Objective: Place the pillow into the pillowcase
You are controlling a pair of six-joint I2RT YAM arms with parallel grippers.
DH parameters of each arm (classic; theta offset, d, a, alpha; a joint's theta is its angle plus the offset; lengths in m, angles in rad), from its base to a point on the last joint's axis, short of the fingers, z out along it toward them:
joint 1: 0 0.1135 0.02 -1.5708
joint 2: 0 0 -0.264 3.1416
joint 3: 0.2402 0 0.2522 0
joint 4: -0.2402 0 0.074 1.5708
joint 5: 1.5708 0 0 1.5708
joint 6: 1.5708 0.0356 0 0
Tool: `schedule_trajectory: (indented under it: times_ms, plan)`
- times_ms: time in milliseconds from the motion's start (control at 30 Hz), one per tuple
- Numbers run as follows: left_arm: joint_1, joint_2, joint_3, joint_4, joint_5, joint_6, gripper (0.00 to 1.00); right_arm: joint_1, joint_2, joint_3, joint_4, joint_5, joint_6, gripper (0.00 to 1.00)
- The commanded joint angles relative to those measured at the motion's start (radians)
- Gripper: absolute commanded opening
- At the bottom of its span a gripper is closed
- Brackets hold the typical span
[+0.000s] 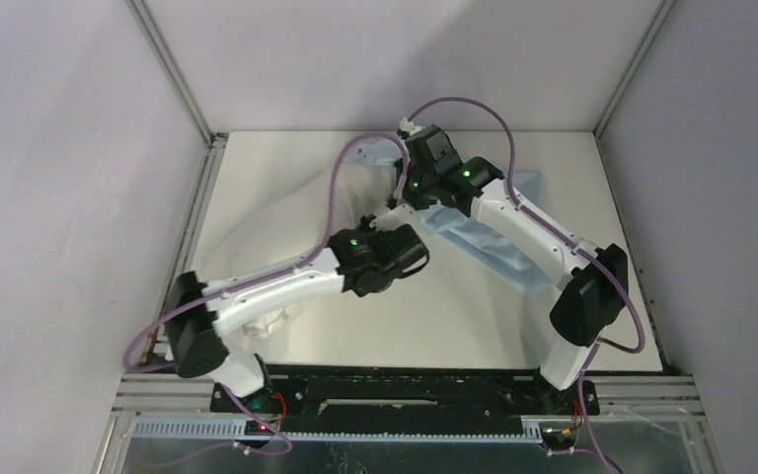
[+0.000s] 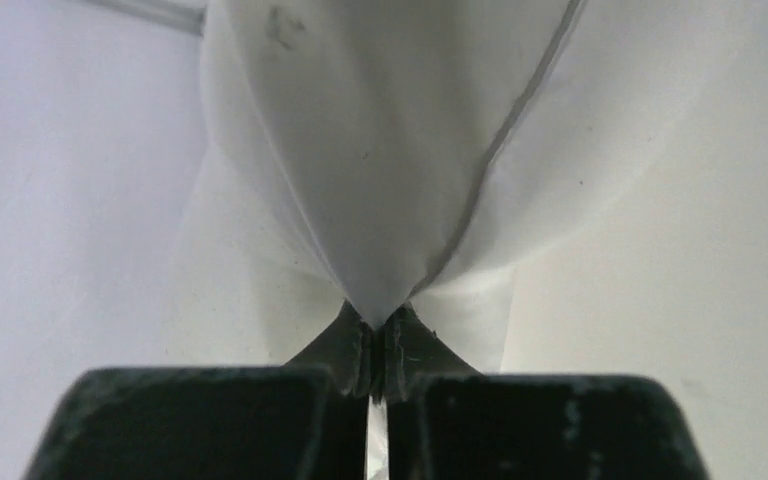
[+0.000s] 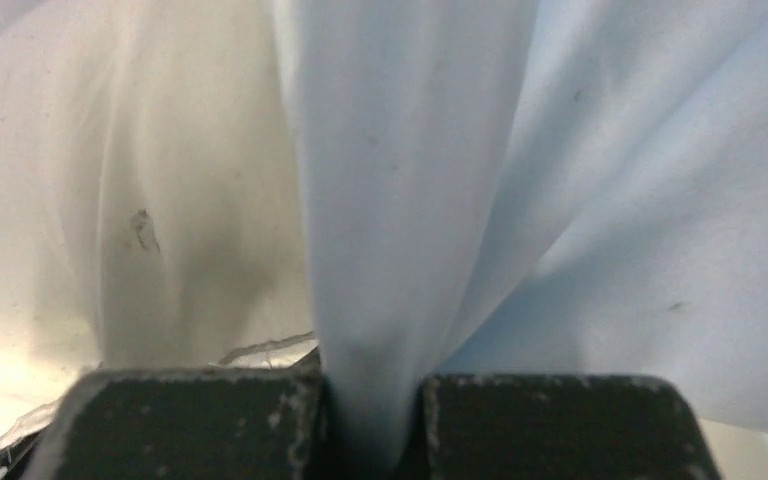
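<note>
The white pillow [image 1: 286, 217] lies on the left half of the table, partly under my left arm. My left gripper [image 1: 383, 232] is shut on a pointed corner of the pillow [image 2: 380, 150], whose seam runs up from the jaws [image 2: 378, 335]. The light blue pillowcase [image 1: 484, 247] lies crumpled at the right middle. My right gripper [image 1: 405, 200] is just behind the left one. It is shut on a gathered fold of the pillowcase [image 3: 410, 200] between its jaws [image 3: 372, 400]. The pillow [image 3: 160, 200] hangs right beside that fold.
The white table [image 1: 424, 316] is boxed in by pale walls and metal frame posts [image 1: 173, 69] at the back corners. Purple cables [image 1: 474, 104] arc over both wrists. A bunch of white fabric [image 1: 266, 321] lies next to the left arm's base.
</note>
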Motion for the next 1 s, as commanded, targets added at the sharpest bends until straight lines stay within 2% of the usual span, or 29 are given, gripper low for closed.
schedule_trajectory:
  times_ms: [0, 100, 167, 233, 300, 367, 600, 700, 733, 767, 800, 867, 967]
  plan:
    - [-0.070, -0.220, 0.246, 0.169, 0.117, 0.202, 0.00, 0.032, -0.120, 0.123, -0.092, 0.009, -0.057, 0.00]
    - [-0.127, -0.222, 0.457, 0.107, 0.262, 0.170, 0.00, 0.043, -0.131, 0.229, -0.154, 0.016, -0.095, 0.00]
    - [-0.140, -0.195, 0.590, 0.058, 0.301, 0.119, 0.00, 0.061, -0.116, 0.315, -0.202, 0.026, -0.125, 0.00]
    - [-0.128, -0.178, 0.628, 0.044, 0.292, 0.059, 0.00, 0.083, -0.088, 0.400, -0.246, 0.029, -0.144, 0.00]
    - [-0.063, -0.174, 0.593, 0.039, 0.340, -0.026, 0.00, 0.105, -0.057, 0.459, -0.283, 0.033, -0.149, 0.00]
    - [0.012, -0.199, 0.471, 0.074, 0.423, -0.110, 0.00, 0.124, -0.047, 0.449, -0.284, 0.041, -0.150, 0.00]
    - [0.216, -0.415, -0.164, 0.516, 0.711, -0.254, 0.00, 0.154, -0.086, 0.268, -0.205, 0.055, -0.128, 0.00]
    - [0.240, -0.459, -0.294, 0.573, 0.746, -0.257, 0.00, 0.168, -0.096, 0.227, -0.178, 0.086, -0.144, 0.02]
    - [0.243, -0.466, -0.313, 0.572, 0.748, -0.257, 0.00, 0.174, -0.099, 0.222, -0.172, 0.091, -0.157, 0.11]
    - [0.243, -0.476, -0.331, 0.576, 0.749, -0.254, 0.00, 0.187, -0.104, 0.220, -0.167, 0.110, -0.166, 0.25]
    - [0.243, -0.488, -0.346, 0.585, 0.751, -0.248, 0.00, 0.192, -0.108, 0.220, -0.166, 0.135, -0.176, 0.31]
    - [0.244, -0.509, -0.362, 0.592, 0.743, -0.242, 0.00, 0.216, -0.139, 0.192, -0.142, 0.199, -0.198, 0.51]
    - [0.245, -0.519, -0.356, 0.579, 0.734, -0.227, 0.00, 0.221, -0.218, 0.089, -0.066, 0.279, -0.235, 0.68]
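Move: The left hand grips the pillow's seam, with the pillowcase mouth about 7 cm ahead and 4 cm to its right, near its own height. The pillow's bulk lies roughly 4 cm back, 12 cm left and 10 cm below it. The right hand pinches the mouth's edge; from it the pillow's bulk is some 9 cm back, 18 cm left and 12 cm lower, and the pillowcase body 4 cm back, 16 cm right and 14 cm lower. Both hands snap pillow and pillowcase up 15–20 cm, then down; the left rolls left-side-down, the right finally opens. ##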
